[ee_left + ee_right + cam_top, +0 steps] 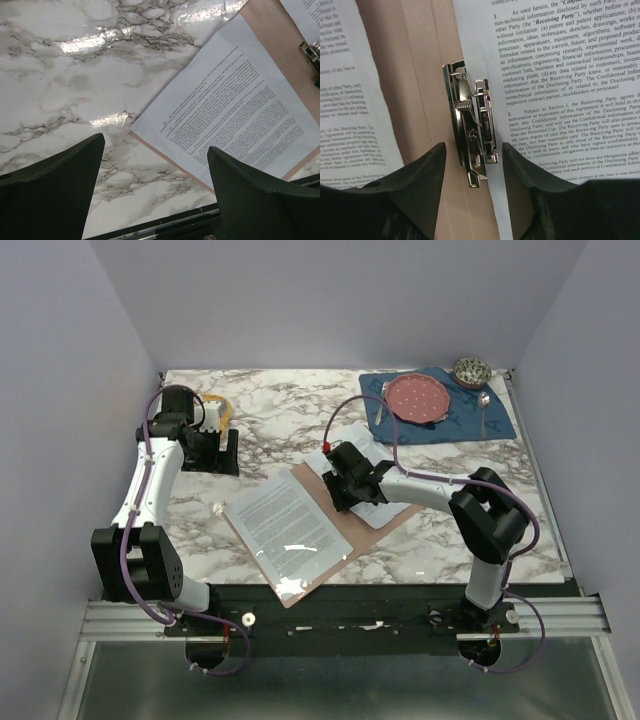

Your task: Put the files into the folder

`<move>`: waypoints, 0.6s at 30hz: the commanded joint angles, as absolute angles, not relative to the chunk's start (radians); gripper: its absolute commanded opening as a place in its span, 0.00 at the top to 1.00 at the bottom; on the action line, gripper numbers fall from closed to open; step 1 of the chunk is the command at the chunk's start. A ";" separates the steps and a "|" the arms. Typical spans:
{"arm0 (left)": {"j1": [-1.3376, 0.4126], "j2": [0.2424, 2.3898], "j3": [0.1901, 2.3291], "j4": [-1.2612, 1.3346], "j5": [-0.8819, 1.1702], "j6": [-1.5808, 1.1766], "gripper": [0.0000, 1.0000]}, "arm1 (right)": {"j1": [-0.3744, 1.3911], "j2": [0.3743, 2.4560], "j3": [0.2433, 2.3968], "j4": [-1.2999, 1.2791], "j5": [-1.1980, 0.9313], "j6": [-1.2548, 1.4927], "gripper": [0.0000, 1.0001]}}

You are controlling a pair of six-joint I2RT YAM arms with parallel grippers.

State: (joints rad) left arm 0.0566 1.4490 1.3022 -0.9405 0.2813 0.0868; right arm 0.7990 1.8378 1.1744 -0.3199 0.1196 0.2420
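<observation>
The folder (330, 502) lies open at the table's front centre, pinkish-brown, with a metal clip (472, 125) at its spine. One of the files (285, 525) rests flat on its left half. The other sheet (392, 510) lies on the right half, partly under my right arm. My right gripper (345, 485) hangs low over the spine. In the right wrist view its jaws (474, 146) are open and straddle the clip's near end without touching it. My left gripper (218, 448) hovers back left, wide open and empty (156, 142), above bare marble by the left sheet's corner (235, 105).
A blue placemat (470, 415) at the back right carries a pink plate (418, 397), a fork (383, 400) and a spoon (483, 405); a small bowl (472, 371) stands behind it. An orange object (220, 410) sits behind my left gripper. The folder overhangs the front edge.
</observation>
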 commanded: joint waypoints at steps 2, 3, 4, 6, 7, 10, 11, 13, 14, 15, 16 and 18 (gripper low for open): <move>0.058 1.410 1.247 -0.957 0.266 0.140 0.02 | 0.802 1.896 1.147 -0.302 0.133 0.256 0.54; 0.058 1.408 1.236 -0.957 0.258 0.143 0.03 | 0.801 1.908 1.147 -0.299 0.126 0.262 0.60; 0.058 1.404 1.232 -0.956 0.252 0.152 0.03 | 0.801 1.913 1.149 -0.296 0.121 0.267 0.63; 0.058 1.402 1.220 -0.954 0.235 0.155 0.03 | 0.801 1.925 1.154 -0.291 0.114 0.293 0.74; 0.058 1.404 1.215 -0.953 0.227 0.158 0.03 | 0.802 1.928 1.158 -0.291 0.106 0.307 0.79; 0.058 1.407 1.197 -0.945 0.203 0.167 0.03 | 0.801 1.939 1.167 -0.296 0.074 0.371 0.86; 0.060 1.407 1.192 -0.942 0.199 0.172 0.02 | 0.801 1.942 1.166 -0.296 0.068 0.409 0.87; 0.060 1.407 1.184 -0.942 0.198 0.176 0.02 | 0.801 1.944 1.155 -0.288 0.036 0.440 0.89; 0.060 1.405 1.181 -0.942 0.198 0.178 0.02 | 0.802 1.942 1.138 -0.287 0.028 0.466 0.90; 0.060 1.407 1.178 -0.942 0.198 0.186 0.02 | 0.801 1.941 1.131 -0.284 0.026 0.482 0.93; 0.060 1.404 1.175 -0.940 0.192 0.189 0.02 | 0.801 1.936 1.121 -0.276 0.022 0.494 0.94; 0.058 1.407 1.172 -0.939 0.186 0.195 0.02 | 0.801 1.924 1.103 -0.268 0.011 0.537 0.95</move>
State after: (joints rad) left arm 0.0570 1.4296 1.1828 -0.9356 0.2115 0.1452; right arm 0.7956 1.8851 1.1740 -0.2314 0.0971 0.4019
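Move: Just under the open right fingers, which straddle its near end, is the folder's metal clip, its middle about 2 cm ahead, 1 cm left and 2 cm down. The right file lies some 6 cm ahead and 6 cm right of that hand, the left file about 8 cm back and 12 cm left. From the wide-open left hand, held high, the left file is roughly 9 cm back, 15 cm right and 15 cm below; the clip is about 28 cm right, nearly level fore and aft. Closing on the near end of the clip after a dip of about 1 cm, the right fingers pinch it, then shift some 2 cm left while the wrist twists slightly, partly clockwise. The empty left hand, fingers staying wide, slowly sinks about 3.5 cm and draws back 2.5 cm, coming down towards the left file without reaching it. ##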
